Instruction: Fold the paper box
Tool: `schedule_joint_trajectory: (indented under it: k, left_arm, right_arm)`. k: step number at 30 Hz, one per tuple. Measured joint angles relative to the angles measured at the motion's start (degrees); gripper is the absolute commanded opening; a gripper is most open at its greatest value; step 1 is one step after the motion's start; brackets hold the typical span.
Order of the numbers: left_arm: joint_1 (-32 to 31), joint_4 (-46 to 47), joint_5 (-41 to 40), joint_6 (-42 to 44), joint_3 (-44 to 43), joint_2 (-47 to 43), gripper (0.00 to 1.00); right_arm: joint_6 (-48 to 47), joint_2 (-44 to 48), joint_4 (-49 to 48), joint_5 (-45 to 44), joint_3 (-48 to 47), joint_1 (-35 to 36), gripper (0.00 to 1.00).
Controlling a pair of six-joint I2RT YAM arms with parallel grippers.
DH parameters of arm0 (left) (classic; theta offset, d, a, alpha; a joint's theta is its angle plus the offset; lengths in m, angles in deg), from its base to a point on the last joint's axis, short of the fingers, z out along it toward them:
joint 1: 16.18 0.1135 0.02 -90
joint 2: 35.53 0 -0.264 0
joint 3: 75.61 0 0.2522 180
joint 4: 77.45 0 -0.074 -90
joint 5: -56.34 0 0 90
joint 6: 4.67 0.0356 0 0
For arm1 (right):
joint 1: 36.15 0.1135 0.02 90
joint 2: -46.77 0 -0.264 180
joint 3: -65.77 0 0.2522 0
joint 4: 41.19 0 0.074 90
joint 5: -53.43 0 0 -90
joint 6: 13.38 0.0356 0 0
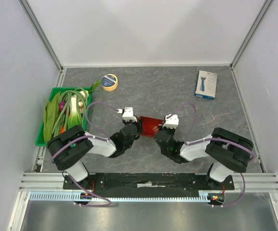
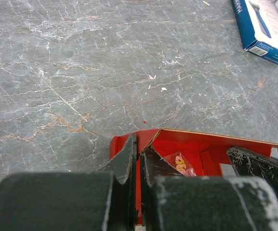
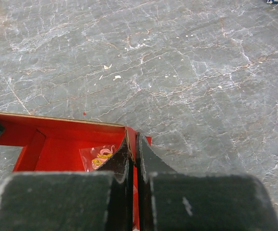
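Observation:
The red paper box [image 1: 151, 126] lies on the grey table between both arms, its walls partly raised. A small clear packet with a pink and yellow print [image 2: 181, 163] [image 3: 99, 157] lies inside it. My left gripper [image 1: 138, 128] [image 2: 138, 144] is shut on the box's left side wall [image 2: 121, 146], one finger inside and one outside. At the opposite end, my right gripper [image 1: 157, 133] [image 3: 133, 140] is shut on the right side wall [image 3: 144, 140] in the same way. The tip of the right gripper's finger [image 2: 254, 166] shows in the left wrist view.
A green tray [image 1: 43, 131] of leafy vegetables stands at the left edge. A roll of yellow tape [image 1: 110, 82] lies at the back left. A white-and-blue retail box [image 1: 206, 84] [image 2: 263, 29] lies at the back right. White walls enclose the table.

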Motion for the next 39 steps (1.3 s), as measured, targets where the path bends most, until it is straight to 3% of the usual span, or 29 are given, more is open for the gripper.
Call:
schedule_joint_trajectory:
  k: [19, 39]
  left_arm:
    - [-8.0, 29.1, -8.4, 4.7, 7.4, 11.2, 0.02]
    - [-11.9, 38.9, -12.1, 7.4, 10.6, 17.9, 0.02]
  right_arm:
    - [-7.6, -0.4, -19.8, 1.5, 10.6, 2.3, 0.00]
    - [-7.8, -2.6, -26.4, 2.2, 13.8, 3.9, 0.01]
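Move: Both grippers still pinch the upper corners of the raised lid. From the left gripper, the open box's middle is about 4 cm back, 5 cm right and 5 cm below; the small bag inside sits some 5 cm back, 6 cm right and 6 cm down. From the right gripper, the box's middle is about 3 cm back, 4 cm left and 4 cm below, the bag 3 cm back, 3 cm left and 5 cm below. Draw both shut grippers back towards the robot with the lid corners between their fingers, swinging the lid over the open box: the left about 5 cm, fingers tipping up some 10 degrees, the right about 3 cm with a slight counter-clockwise turn. Ease the left down 3 cm, mostly late, and the right about 1 cm. ##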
